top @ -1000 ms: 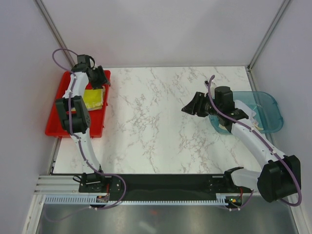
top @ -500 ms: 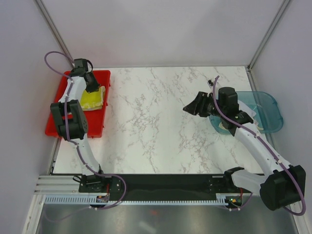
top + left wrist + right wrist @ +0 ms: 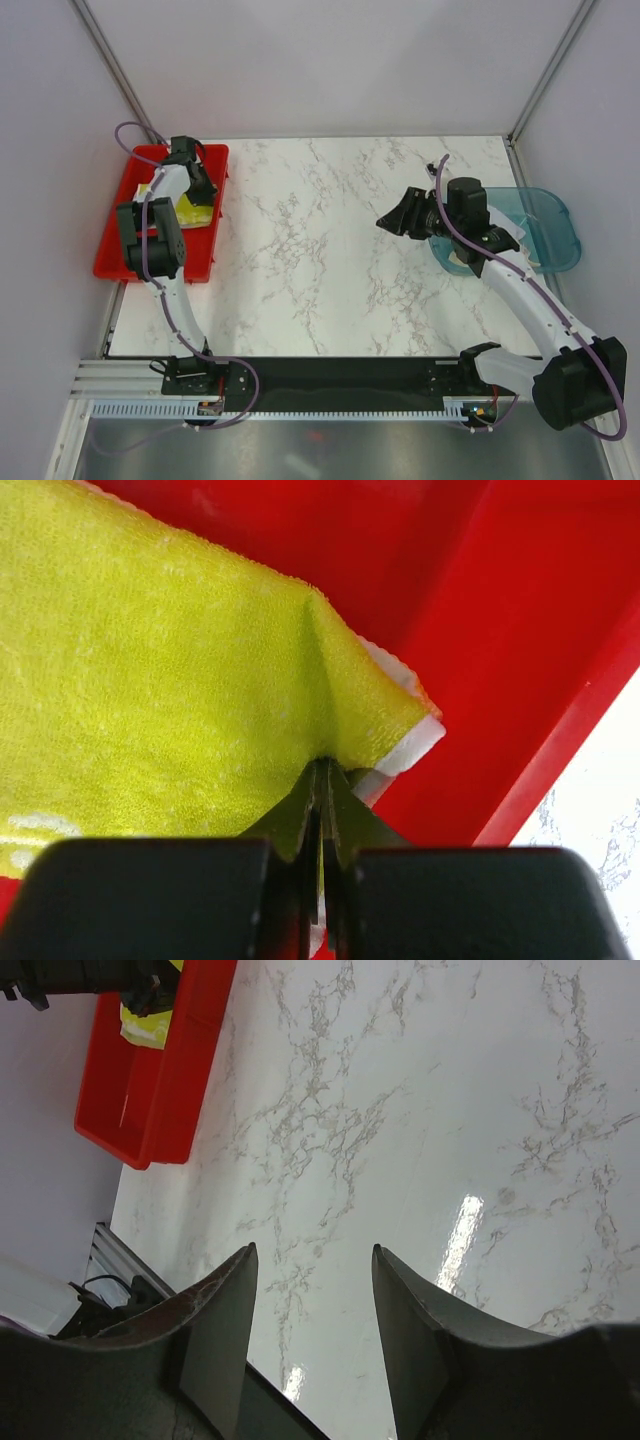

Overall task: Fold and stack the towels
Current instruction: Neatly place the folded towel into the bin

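A yellow-green towel (image 3: 190, 212) (image 3: 150, 680) lies in the red tray (image 3: 115, 250). The edge of a white towel (image 3: 410, 748) peeks out beneath its corner. My left gripper (image 3: 197, 190) (image 3: 323, 765) is down on the towel's right edge. Its jaws are pressed together on a raised pinch of the yellow-green cloth. My right gripper (image 3: 392, 220) (image 3: 313, 1250) hovers open over the marble table, right of centre, with nothing between its fingers. In the right wrist view the towel (image 3: 148, 1025) shows far off in the tray (image 3: 150, 1080).
A translucent teal bin (image 3: 555, 230) sits at the table's right edge behind the right arm. Some pale cloth (image 3: 452, 262) shows inside it, partly hidden. The tray wall (image 3: 520, 680) rises just right of the left gripper. White marble table (image 3: 320, 250) lies between the arms.
My left gripper has come down onto the yellow-green towel and shut on its edge, bunching the cloth. The right arm shifted slightly, then stayed still and open.
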You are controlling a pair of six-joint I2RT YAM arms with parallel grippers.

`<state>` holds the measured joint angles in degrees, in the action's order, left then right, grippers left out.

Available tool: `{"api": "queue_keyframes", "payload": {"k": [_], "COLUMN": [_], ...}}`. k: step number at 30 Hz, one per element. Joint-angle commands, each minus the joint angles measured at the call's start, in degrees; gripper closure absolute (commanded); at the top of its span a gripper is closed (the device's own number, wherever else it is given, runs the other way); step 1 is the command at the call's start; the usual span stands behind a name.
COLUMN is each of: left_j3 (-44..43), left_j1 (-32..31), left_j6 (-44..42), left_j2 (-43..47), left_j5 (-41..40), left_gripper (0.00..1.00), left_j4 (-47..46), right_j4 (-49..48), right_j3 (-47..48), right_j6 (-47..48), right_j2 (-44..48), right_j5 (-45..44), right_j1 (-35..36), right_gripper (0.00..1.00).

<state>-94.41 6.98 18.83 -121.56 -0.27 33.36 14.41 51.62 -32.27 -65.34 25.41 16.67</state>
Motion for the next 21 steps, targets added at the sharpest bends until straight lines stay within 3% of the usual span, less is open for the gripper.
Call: {"api": "queue_keyframes", "payload": {"k": [1,4,5,8,12,14,17,21], "left_j3": [0.2,-0.5,-0.7,-0.8,1.2,2.2,6.2,12.8], "left_j1": [-0.4,-0.3,-0.4,-0.5,-2.5,-4.5,-10.0,-23.3], "left_j6": [0.9,0.9,0.9,0.9,1.1,0.7,1.7,1.9], "left_j2": [5.1,8.6,9.7,12.9,17.4,20.5,24.9,32.4], "left_j5": [-4.6,-8.0,-8.5,-9.4,-2.9,-2.5,5.1,11.9], "left_gripper": [0.97,0.88,0.77,0.66,0.61,0.57,0.53,0.44], "left_j4": [0.1,1.9,2.7,3.8,3.7,3.8,3.0,2.1], "right_j4": [-0.2,1.1,1.1,1.8,2.8,3.2,7.3,13.6], "right_j3": [3.8,4.9,5.0,6.2,9.1,10.2,15.5,24.7], "right_j6": [0.8,0.5,0.4,-0.2,-0.2,-0.6,-0.5,0.6], "right_j2": [0.0,0.4,0.7,0.8,-1.6,-4.2,-9.8,-17.4], "right_j5": [-1.2,-1.8,-2.0,-2.9,-7.5,-16.0,-24.1,-35.3], "right_j1": [0.3,0.3,0.3,0.3,0.3,-0.1,-4.3,-11.5], "right_gripper": [0.43,0.42,0.43,0.43,0.42,0.42,0.4,0.36]}}
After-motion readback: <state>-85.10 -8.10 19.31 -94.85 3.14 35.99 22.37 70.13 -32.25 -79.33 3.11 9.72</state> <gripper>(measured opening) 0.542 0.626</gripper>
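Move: The left hand's shut fingertips are on the right end of the folded yellow towel; the towel's middle lies about 10 cm to its left and 2 cm back, barely below. The red bin around it centres some 12 cm left and 4 cm back. From the right hand, the white towel lies roughly 28 cm right, 7 cm ahead and 20 cm below; the teal bin's middle is about 33 cm right and 9 cm ahead. Straight up first, the left hand comes free of the folded towel as its fingers open about halfway; it rises some 14 cm in all, then swings right and slightly back over the red bin's side to above the bare table, turning clockwise. The right hand lifts slightly, then sweeps about 10 cm forward and nearly as far right towards the teal bin, turning some 25 degrees clockwise, fingers still open. ##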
